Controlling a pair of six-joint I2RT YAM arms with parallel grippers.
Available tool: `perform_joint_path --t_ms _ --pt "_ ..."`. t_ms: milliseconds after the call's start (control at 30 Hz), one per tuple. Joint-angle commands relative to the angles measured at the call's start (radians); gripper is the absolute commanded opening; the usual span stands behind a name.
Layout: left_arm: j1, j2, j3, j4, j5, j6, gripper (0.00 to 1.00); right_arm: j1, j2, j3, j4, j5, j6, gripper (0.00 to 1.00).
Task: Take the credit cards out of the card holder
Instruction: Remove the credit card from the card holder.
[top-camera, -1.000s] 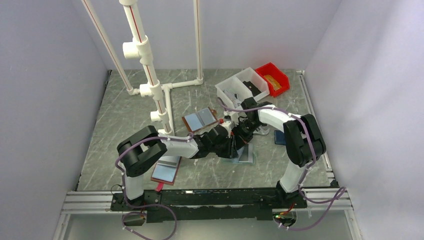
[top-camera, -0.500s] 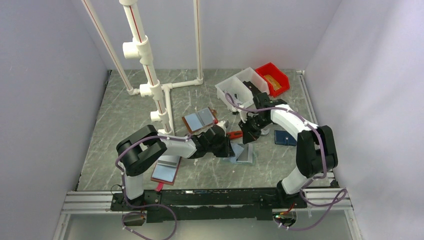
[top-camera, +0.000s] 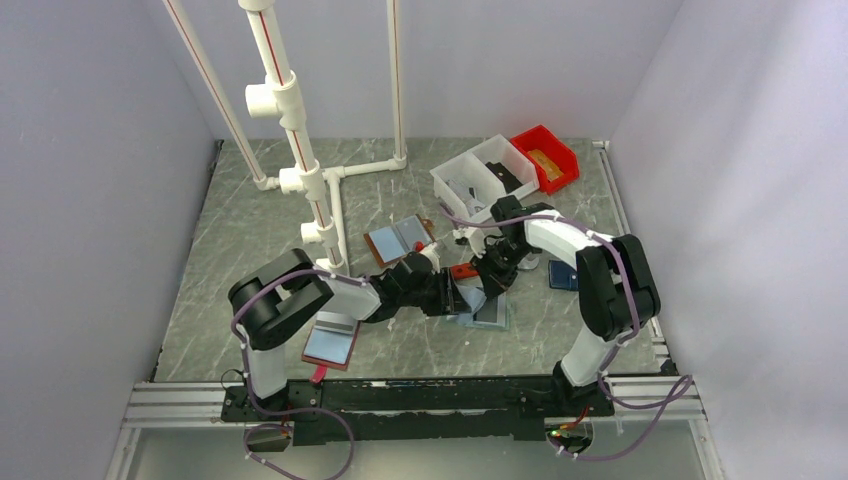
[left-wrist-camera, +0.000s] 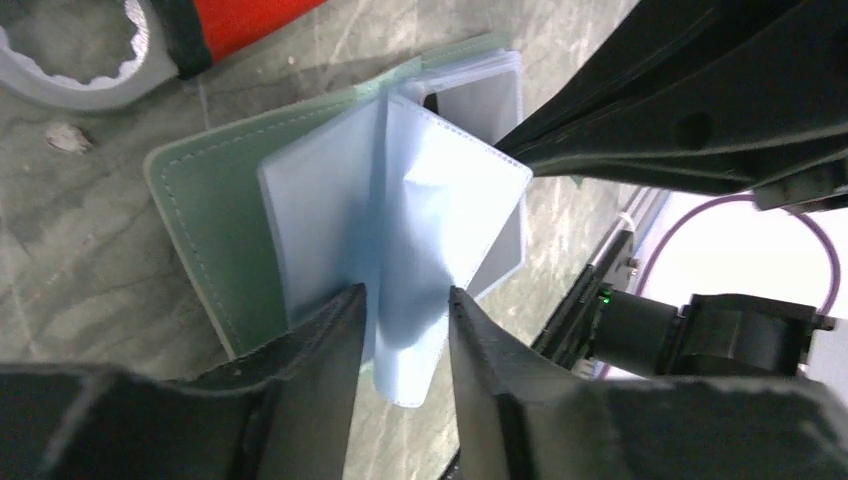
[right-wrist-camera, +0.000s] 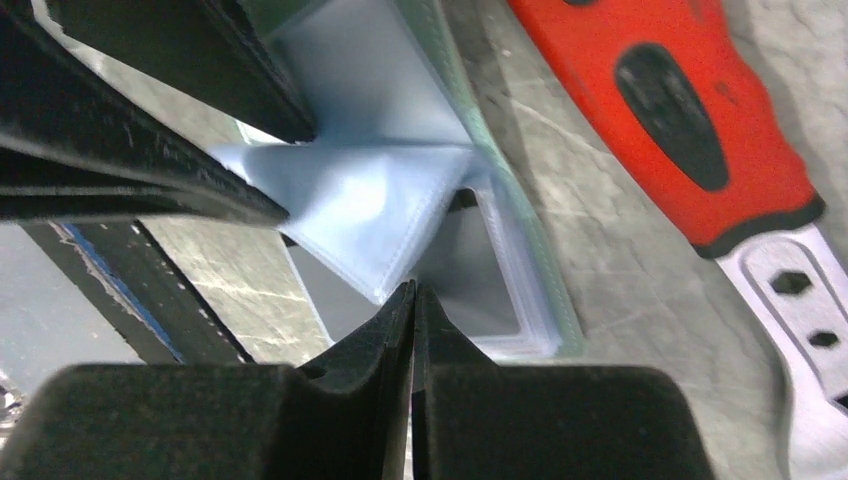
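Observation:
The card holder (top-camera: 486, 310) lies open on the table, mint-green cover (left-wrist-camera: 215, 215) down, with pale blue sleeves (right-wrist-camera: 370, 205) lifted off it. My left gripper (left-wrist-camera: 407, 295) is open, and one raised sleeve hangs loosely between its fingers. From the far side my right gripper (right-wrist-camera: 413, 288) is shut, its tips at the edge of the same raised sleeve. In the top view the left gripper (top-camera: 455, 297) and the right gripper (top-camera: 490, 286) meet over the holder. A dark grey rectangle (left-wrist-camera: 480, 95) shows inside a flat sleeve. I cannot tell whether it is one of the credit cards.
A red-handled wrench (top-camera: 465, 270) lies just behind the holder. A brown-edged folder (top-camera: 400, 240) is at the back left and a maroon-edged folder (top-camera: 332, 342) near the left arm. White bins (top-camera: 480, 175), a red bin (top-camera: 545, 157), a PVC pipe frame (top-camera: 300, 170) and a dark blue flat thing (top-camera: 562, 275) stand around.
The right arm's elbow swung out to the right and came back, with its gripper staying at the holder. The left gripper has drawn back slightly to the left.

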Motion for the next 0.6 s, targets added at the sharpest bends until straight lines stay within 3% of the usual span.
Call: perform_joint_path --t_ms 0,267,467,567 --pt "0.002 -0.046 -0.030 0.040 0.030 0.014 0.48 0.045 0.052 0.010 0.027 0.005 0.028 0.05" --pt "0.002 -0.178 -0.055 -0.055 -0.022 0.083 0.65 0.070 0.081 0.043 0.076 -0.105 0.129 0.03" --pt "-0.030 -0.298 -0.032 -0.202 -0.117 0.171 0.66 0.095 0.098 0.038 0.186 -0.075 0.254 0.03" --pt "-0.045 -0.311 -0.014 -0.201 -0.112 0.185 0.63 0.097 0.095 0.038 0.195 -0.074 0.265 0.03"
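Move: Between the two hands, the blue card page of the open card holder stands half turned. Its middle is about 4 cm left and 1 cm back of the right hand, and 1 cm below it. From the left hand it lies 2 cm to the right, level fore and aft, and 1 cm below. The holder's middle is 2 cm left, 2 cm back and 2 cm below the right hand; the wrench's red handle is some 6 cm ahead and 5 cm left of the right hand. Sweeping left about 5 cm with its fingers kept shut, the right hand pushes the card page over towards the holder's left side, sinking about a centimetre as it goes. The left hand opens wider, lets go of the page's edge and backs off, rising some 5 cm and drawing about 2 cm left, clear of the holder. ##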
